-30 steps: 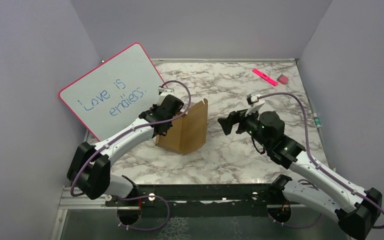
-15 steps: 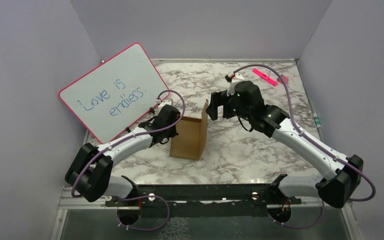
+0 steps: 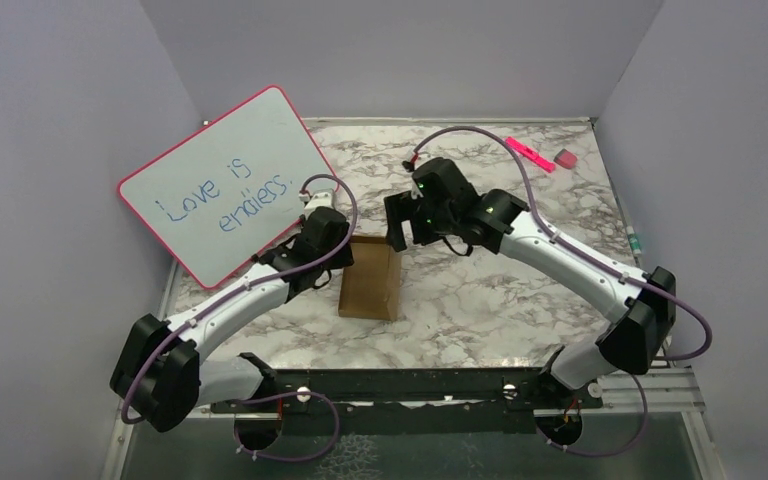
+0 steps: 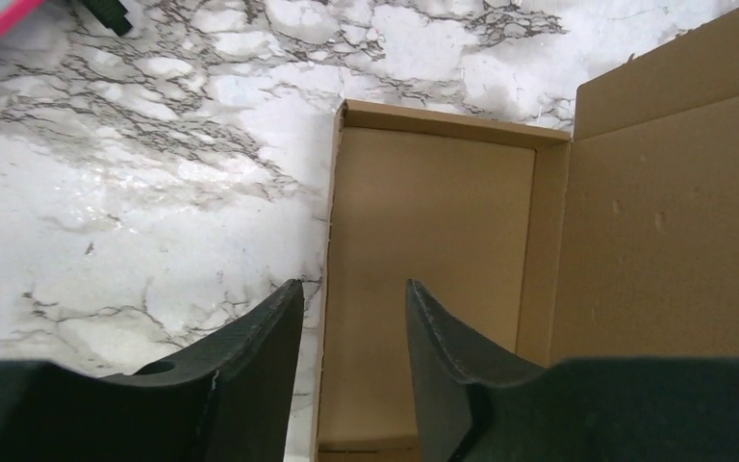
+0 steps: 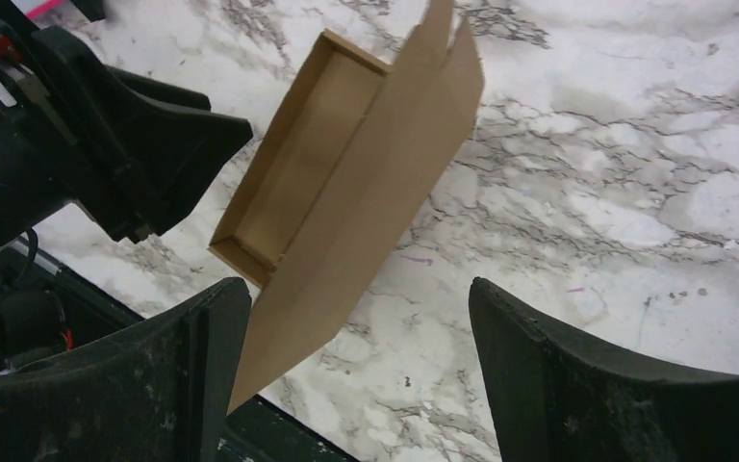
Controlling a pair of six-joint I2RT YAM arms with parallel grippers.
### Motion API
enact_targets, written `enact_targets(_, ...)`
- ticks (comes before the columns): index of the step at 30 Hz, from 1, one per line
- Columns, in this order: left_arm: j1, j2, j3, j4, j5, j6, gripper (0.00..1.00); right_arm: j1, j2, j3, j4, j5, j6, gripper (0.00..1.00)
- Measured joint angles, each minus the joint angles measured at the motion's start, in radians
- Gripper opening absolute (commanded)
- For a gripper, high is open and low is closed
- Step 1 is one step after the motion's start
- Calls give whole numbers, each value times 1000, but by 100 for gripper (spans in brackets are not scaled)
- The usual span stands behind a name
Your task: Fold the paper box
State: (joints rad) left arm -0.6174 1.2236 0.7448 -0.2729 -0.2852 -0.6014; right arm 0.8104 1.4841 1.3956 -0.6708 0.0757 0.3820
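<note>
The paper box point(image 3: 368, 282) is a brown cardboard tray lying on the marble table between the two arms. In the left wrist view its tray point(image 4: 423, 250) lies flat and its lid point(image 4: 669, 212) stands up on the right. My left gripper point(image 3: 343, 258) point(image 4: 352, 285) is open and straddles the tray's left wall without touching it. My right gripper point(image 3: 397, 226) point(image 5: 358, 285) is wide open just above the raised lid point(image 5: 375, 183), whose edge passes close by the left finger point(image 5: 192, 366). The tray point(image 5: 293, 168) lies beyond the lid.
A pink-framed whiteboard point(image 3: 222, 185) leans at the left wall, close behind the left arm. A pink marker point(image 3: 530, 153) and a pink eraser point(image 3: 566, 158) lie at the far right corner. The black base rail point(image 3: 410, 385) runs along the near edge.
The left gripper has opened and let go of the box wall. The box has settled flatter and squarer to the table. The right arm swung in from the right over the lid.
</note>
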Motion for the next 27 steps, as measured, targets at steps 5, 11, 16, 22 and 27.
enact_targets(5, 30, -55, 35, -49, -40, 47, 58, 91, 95, 119, -63, 67, 27, 88)
enact_targets(11, 86, -95, 94, -104, -64, 97, 65, 148, 192, 241, -154, 163, 63, 78)
enact_targets(16, 92, -133, 166, -180, -85, 146, 74, 162, 269, 293, -220, 231, 81, 54)
enact_targets(22, 101, -243, 224, -208, -135, 254, 87, 165, 348, 349, -288, 266, 66, 29)
enact_targets(27, 125, -270, 216, -220, -171, 351, 95, 165, 352, 368, -293, 266, -27, 17)
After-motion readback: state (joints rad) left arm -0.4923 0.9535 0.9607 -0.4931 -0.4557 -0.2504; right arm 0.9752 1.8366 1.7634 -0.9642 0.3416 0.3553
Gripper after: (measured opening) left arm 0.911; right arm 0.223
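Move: The right hand, gripper wide open, has the upright lid's middle about 3 cm to its left, 2 cm back and some 10 cm below. Beyond the lid, the box tray is centred about 8 cm left of that hand and 2 cm back, 17 cm down. From the left hand, the tray's middle lies 4 cm right, 2 cm back and 7 cm below; the lid is 10 cm right and 2 cm back, about level; the whiteboard's middle is 22 cm left, 16 cm ahead. Leftward first, about 4 cm to the lid, then down some 4 cm, the right hand rolls roughly 20 degrees, left side dipping, and closes most of the way with a finger on either side of the lid's upper edge. Meanwhile the left hand rises about 14 cm and backs off 9 cm left, away from the tray and towards the whiteboard, tipping its fingers up and opening wide. ##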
